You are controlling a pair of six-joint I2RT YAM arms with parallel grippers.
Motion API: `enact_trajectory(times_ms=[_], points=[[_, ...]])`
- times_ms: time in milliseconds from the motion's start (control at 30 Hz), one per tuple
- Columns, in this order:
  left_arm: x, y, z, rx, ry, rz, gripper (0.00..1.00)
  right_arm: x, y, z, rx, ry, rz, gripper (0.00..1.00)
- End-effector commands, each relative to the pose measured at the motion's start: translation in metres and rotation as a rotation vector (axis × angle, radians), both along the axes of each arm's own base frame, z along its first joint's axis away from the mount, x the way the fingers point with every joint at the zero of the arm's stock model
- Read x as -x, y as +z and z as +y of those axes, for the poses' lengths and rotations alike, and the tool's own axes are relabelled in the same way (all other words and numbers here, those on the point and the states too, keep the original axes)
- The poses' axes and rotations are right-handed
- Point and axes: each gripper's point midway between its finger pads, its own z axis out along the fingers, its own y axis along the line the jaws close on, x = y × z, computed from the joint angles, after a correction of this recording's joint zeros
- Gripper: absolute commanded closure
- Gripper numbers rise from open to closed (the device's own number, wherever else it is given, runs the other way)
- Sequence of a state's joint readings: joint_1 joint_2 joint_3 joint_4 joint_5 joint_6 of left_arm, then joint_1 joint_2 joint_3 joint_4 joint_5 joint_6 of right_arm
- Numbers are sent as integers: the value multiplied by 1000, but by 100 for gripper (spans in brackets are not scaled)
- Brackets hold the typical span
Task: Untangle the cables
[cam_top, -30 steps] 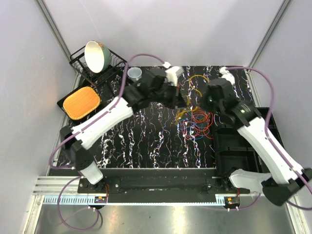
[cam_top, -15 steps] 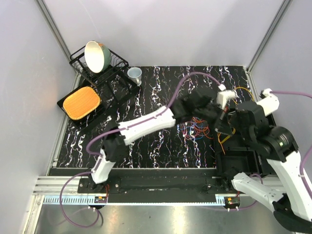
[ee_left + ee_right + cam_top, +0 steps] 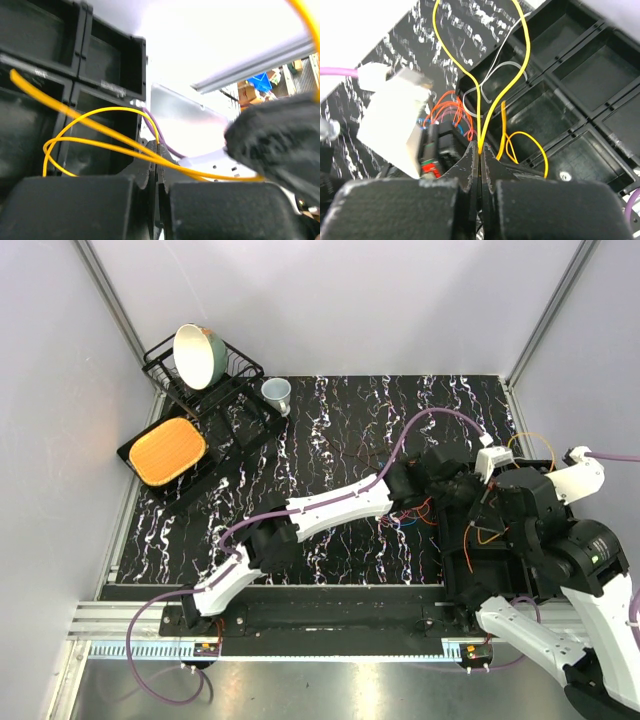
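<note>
A small tangle of orange, red and blue cables (image 3: 405, 512) lies on the marbled table by the black tray's (image 3: 492, 575) left rim; it also shows as the tangle (image 3: 447, 116) in the right wrist view. My left gripper (image 3: 158, 146) is shut on a thin yellow cable (image 3: 95, 112) that loops over the tray's compartments. My right gripper (image 3: 480, 147) is shut on a yellow cable (image 3: 512, 80) whose two strands rise from the jaws. A yellow loop (image 3: 528, 435) shows above the tray between both wrists. A white cable (image 3: 492, 75) lies in a tray compartment.
The black compartment tray fills the right side under both wrists. Far left stand a wire rack with a bowl (image 3: 197, 355), a small cup (image 3: 277, 392) and an orange pad on a dark tray (image 3: 167, 450). Thick purple hoses (image 3: 430, 418) run along the arms.
Both arms have swung from the table's far middle to the right, over the black tray, carrying the yellow cable away from the tangle. Both grippers stayed shut.
</note>
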State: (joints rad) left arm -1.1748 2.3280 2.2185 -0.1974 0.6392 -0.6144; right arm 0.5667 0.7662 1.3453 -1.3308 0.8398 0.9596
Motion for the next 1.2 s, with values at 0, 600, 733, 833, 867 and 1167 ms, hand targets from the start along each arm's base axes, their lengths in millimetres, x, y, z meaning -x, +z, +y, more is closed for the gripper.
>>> enact_trajectory(times_ms=[0, 600, 733, 833, 867, 1167], points=[[-15, 68, -14, 212, 50, -128, 100, -3, 20, -20, 26, -119, -107, 100], [-62, -5, -22, 140, 98, -128, 100, -23, -43, -24, 110, -238, -82, 100], [-59, -27, -18, 99, 73, -83, 100, -27, -50, -22, 123, -243, -63, 100], [-55, -40, -13, 64, 61, -68, 97, -29, -54, -21, 131, -249, -51, 100], [-54, -42, -12, 50, 62, -65, 91, -29, -56, -20, 135, -249, -48, 100], [-66, -42, 22, -89, 143, -129, 5, -28, -57, -26, 173, -271, -41, 100]])
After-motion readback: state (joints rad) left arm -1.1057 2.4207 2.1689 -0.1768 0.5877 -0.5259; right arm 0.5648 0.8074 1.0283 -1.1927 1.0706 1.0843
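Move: Both closed grippers already hold the yellow cable above the black bin. The bin's middle-left compartment, where the cable is going, lies about 8 cm ahead, 7 cm right and 22 cm below the left hand; from the right hand it is roughly 3 cm ahead, 1 cm left and 28 cm down. The white cable lies some 12 cm farther out than that compartment, and the red cables about 17 cm ahead and 11 cm left of the left hand. With the yellow cable pinched in both grippers, the left hand first lifts it about 4 cm, then carries it forward and sinks some 12 cm towards the bin's middle-left compartment, its fingers starting to open late in the descent and going nearly wide to let the cable go. The right hand keeps its pinch, eases a little to its right, then lowers its part about 7 cm towards the bin with a slight forward drift, turning some 15 degrees, partly clockwise. ##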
